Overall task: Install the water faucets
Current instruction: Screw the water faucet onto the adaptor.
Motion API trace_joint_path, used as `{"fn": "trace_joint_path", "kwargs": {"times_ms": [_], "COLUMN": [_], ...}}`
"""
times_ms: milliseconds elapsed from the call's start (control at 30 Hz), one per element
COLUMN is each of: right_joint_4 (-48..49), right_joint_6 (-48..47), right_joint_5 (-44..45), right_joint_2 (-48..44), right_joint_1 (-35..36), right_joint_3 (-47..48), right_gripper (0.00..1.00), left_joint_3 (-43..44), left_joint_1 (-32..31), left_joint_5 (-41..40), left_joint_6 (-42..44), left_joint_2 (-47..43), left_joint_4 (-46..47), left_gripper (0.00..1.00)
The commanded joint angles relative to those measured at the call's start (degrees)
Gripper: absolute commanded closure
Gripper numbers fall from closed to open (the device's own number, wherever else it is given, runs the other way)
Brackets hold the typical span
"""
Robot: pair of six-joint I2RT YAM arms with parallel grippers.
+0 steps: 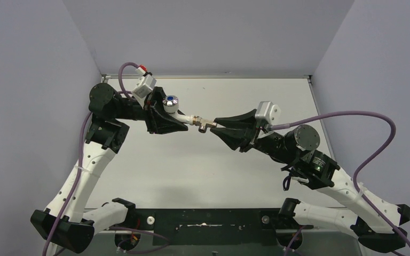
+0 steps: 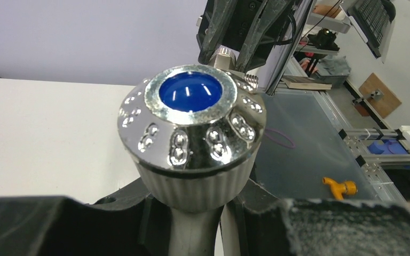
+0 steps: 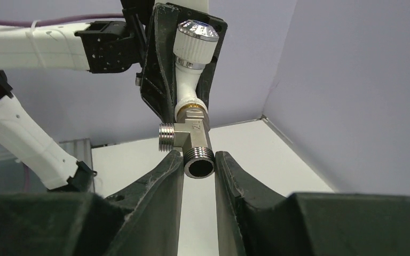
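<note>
The white tap body with its chrome knob and blue dot (image 1: 171,101) is held above the table at mid-back. My left gripper (image 1: 177,119) is shut on the tap's white stem, and the knob fills the left wrist view (image 2: 190,120). The tap's brass end meets the grey metal threaded tee fitting (image 1: 207,125). My right gripper (image 1: 217,126) is shut on that fitting's open threaded end (image 3: 198,161), one finger on each side. In the right wrist view the tap (image 3: 195,48) stands straight beyond the fitting, between the left gripper's black fingers (image 3: 157,74).
The white table (image 1: 192,170) has grey walls at the left, back and right. Both grippers meet in mid-air above its back half. A small yellow tap-shaped part (image 2: 340,186) lies beyond the table's edge in the left wrist view.
</note>
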Motion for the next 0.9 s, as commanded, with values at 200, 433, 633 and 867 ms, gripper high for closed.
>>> {"fn": "trace_joint_path", "kwargs": {"times_ms": [200,433,633,867], "right_joint_4": [5.74,5.14,5.87,9.00], "right_joint_6": [29.51,37.00,35.23,26.50], "right_joint_5": [6.23,7.14,7.98,7.49], "right_joint_2": [-0.10,-0.92,-2.68,-7.39], "right_joint_1": [0.62,0.60,0.60,0.61], "right_joint_3": [-1.78,-1.50,-3.19,-5.38], "right_gripper": [1.00,0.94,0.66,0.45], "left_joint_3": [1.38,1.49,1.48,1.51], "left_joint_1": [-0.29,-0.23,-0.23,-0.08], "left_joint_5": [-2.82,-4.46,-4.82,-5.38], "left_joint_6": [2.61,3.50,4.14,4.48], "left_joint_2": [-0.78,-1.81,-1.58,-1.62], "left_joint_4": [4.72,4.29,3.41,2.96], "left_gripper": [1.00,1.00,1.00,1.00]}}
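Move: The adaptor's free end is already pinched in my right fingertips, its middle about 2 cm to the left of that hand and level with it. The faucet it screws into sits about 7 cm left and 2 cm ahead of my right hand, its blue-capped knob some 8 cm left, 3 cm ahead and 2 cm higher. From my left hand, still gripping the faucet, the adaptor lies about 6 cm right and 2 cm back, at much the same height. I roll my right hand some 35 degrees about its own fingers, upper side going forward (clockwise looking along the fingers towards the faucet), turning the pinched adaptor against the faucet that my left hand keeps hold of. Then my right fingers open and let go of the free end, and the hand eases roughly 1 cm away to the right, sinking and drawing back slightly. ##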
